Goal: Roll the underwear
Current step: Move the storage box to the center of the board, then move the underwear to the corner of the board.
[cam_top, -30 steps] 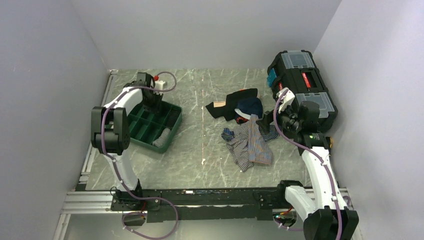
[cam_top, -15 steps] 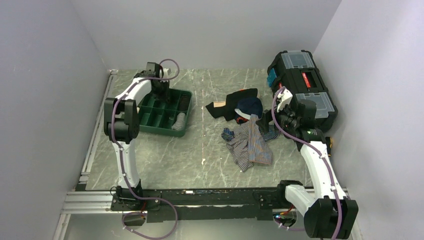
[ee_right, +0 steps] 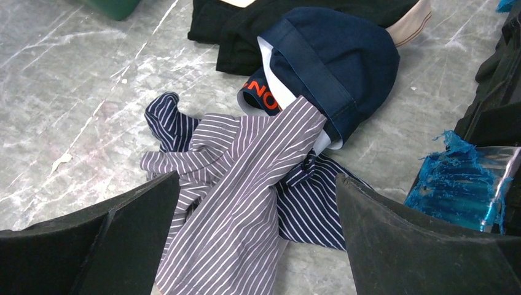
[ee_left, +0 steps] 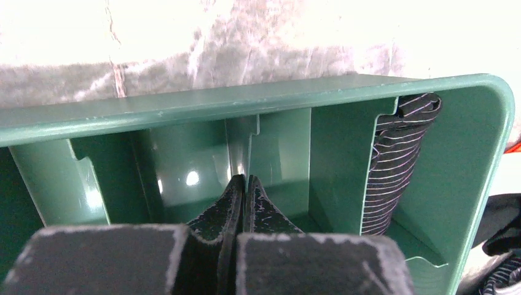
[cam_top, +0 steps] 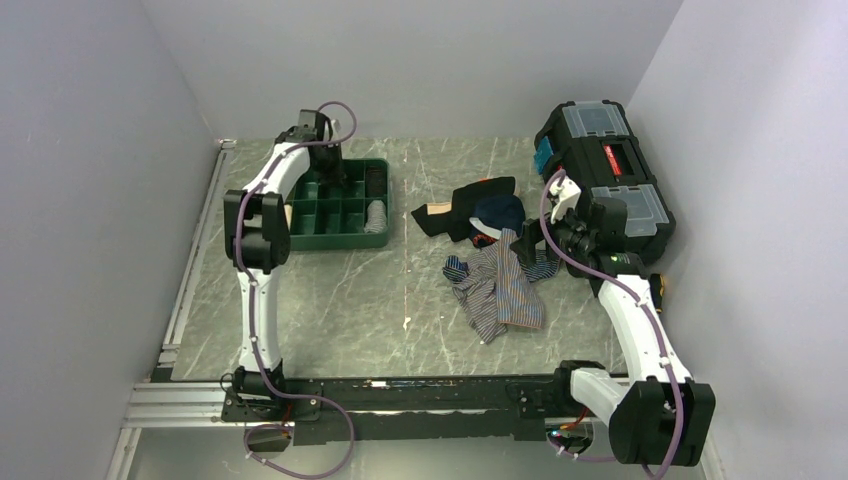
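Observation:
The underwear (cam_top: 493, 288), pale grey-and-white pinstriped boxer shorts, lies crumpled on the table right of centre, partly over a navy striped garment (ee_right: 316, 206). In the right wrist view the underwear (ee_right: 242, 190) fills the space below my right gripper (ee_right: 257, 178), which hangs open above it without touching. From above, that right gripper (cam_top: 530, 240) sits at the pile's right edge. My left gripper (cam_top: 325, 178) is down inside a green divided tray (cam_top: 335, 243), shut, its fingertips (ee_left: 236, 196) pinching a divider between them.
A rolled dark striped garment (ee_left: 393, 166) stands in the tray's end compartment (cam_top: 377, 215). Black (cam_top: 470, 205) and navy (ee_right: 335, 58) garments lie behind the underwear. A black toolbox (cam_top: 605, 170) stands at the back right, a crumpled blue thing (ee_right: 454, 178) beside it. Walls close three sides.
The green tray has slid right and towards the back and turned square, my left gripper travelling with it. My right gripper has edged slightly towards the garment pile.

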Tool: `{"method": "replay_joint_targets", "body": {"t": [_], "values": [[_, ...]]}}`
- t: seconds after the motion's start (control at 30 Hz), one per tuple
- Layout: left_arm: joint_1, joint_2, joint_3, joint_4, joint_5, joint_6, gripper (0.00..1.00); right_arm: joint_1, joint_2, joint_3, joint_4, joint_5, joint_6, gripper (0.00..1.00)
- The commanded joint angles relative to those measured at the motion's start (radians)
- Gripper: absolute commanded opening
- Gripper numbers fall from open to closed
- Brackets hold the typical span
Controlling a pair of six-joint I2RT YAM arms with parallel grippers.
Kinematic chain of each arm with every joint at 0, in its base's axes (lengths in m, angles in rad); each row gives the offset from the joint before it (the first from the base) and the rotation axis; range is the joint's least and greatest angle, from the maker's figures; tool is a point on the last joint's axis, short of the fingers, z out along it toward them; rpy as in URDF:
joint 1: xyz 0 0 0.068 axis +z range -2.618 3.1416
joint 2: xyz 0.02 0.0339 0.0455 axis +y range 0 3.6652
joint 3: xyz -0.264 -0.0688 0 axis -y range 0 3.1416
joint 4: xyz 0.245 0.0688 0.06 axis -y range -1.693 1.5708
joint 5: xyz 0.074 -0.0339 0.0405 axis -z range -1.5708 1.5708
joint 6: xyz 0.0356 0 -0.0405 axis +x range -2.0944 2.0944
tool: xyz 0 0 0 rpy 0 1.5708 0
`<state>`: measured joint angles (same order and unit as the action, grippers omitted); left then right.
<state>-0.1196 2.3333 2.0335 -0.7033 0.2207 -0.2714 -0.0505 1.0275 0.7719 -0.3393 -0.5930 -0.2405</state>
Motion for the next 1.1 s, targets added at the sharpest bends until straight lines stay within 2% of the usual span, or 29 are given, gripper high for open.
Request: {"method": "replay_joint_targets", "body": {"t": [0.0, 0.23, 0.43, 0.53, 0.63, 0.77, 0.87, 0.93, 1.07], "values": [[0.005, 0.056, 0.095, 0.019, 0.01, 0.013, 0.0, 0.007, 0.003, 0.02, 0.036, -0.005, -0.011, 1.0], [0.073, 0.1, 0.177, -0.016, -0.023, 0.055, 0.0, 0.011, 0.0, 0.014, 0.042, 0.004, -0.011, 1.0], [0.104, 0.169, 0.315, -0.054, -0.047, 0.133, 0.0, 0.028, 0.027, 0.022, 0.028, 0.036, -0.005, 1.0], [0.106, 0.186, 0.344, -0.048, -0.05, 0.147, 0.06, 0.045, 0.033, 0.026, 0.009, 0.049, -0.012, 1.0], [0.108, 0.183, 0.351, -0.024, -0.075, 0.152, 0.21, 0.1, 0.047, 0.033, -0.029, 0.092, -0.042, 1.0], [0.109, 0.145, 0.332, -0.007, -0.077, 0.154, 0.53, 0.162, 0.076, 0.038, -0.089, 0.186, -0.09, 1.0], [0.113, 0.081, 0.278, 0.009, -0.051, 0.147, 0.71, 0.191, 0.099, 0.029, -0.123, 0.216, -0.117, 1.0], [0.116, 0.021, 0.218, 0.028, -0.029, 0.142, 0.78, 0.213, 0.113, 0.023, -0.15, 0.242, -0.141, 0.99], [0.117, -0.131, 0.094, 0.042, 0.014, 0.139, 0.82, 0.25, 0.141, 0.019, -0.197, 0.272, -0.189, 0.95]]}}
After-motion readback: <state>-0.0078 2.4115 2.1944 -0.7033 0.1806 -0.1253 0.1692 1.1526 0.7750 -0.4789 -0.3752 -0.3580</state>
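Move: My left hand's shut fingertips are down inside the green storage box, in its far row by the middle divider; the box's middle is about 8 cm back, 2 cm lower. The black roll sits 9 cm right, level; the grey roll 9 cm right, 11 cm back. From my open right hand, the striped underwear lies 4 cm back, 5 cm left, 16 cm below; the navy pair 14 cm ahead, 4 cm left. With my left fingers still shut inside the box, I push it farther out and then mostly left, about 7 cm left and 6 cm forward; there I spread the fingers wide astride the divider and start drawing back and slightly up. Meanwhile my right hand, staying open, sinks some 6 cm towards the striped underwear, easing back and left and tipping its fingers down. ##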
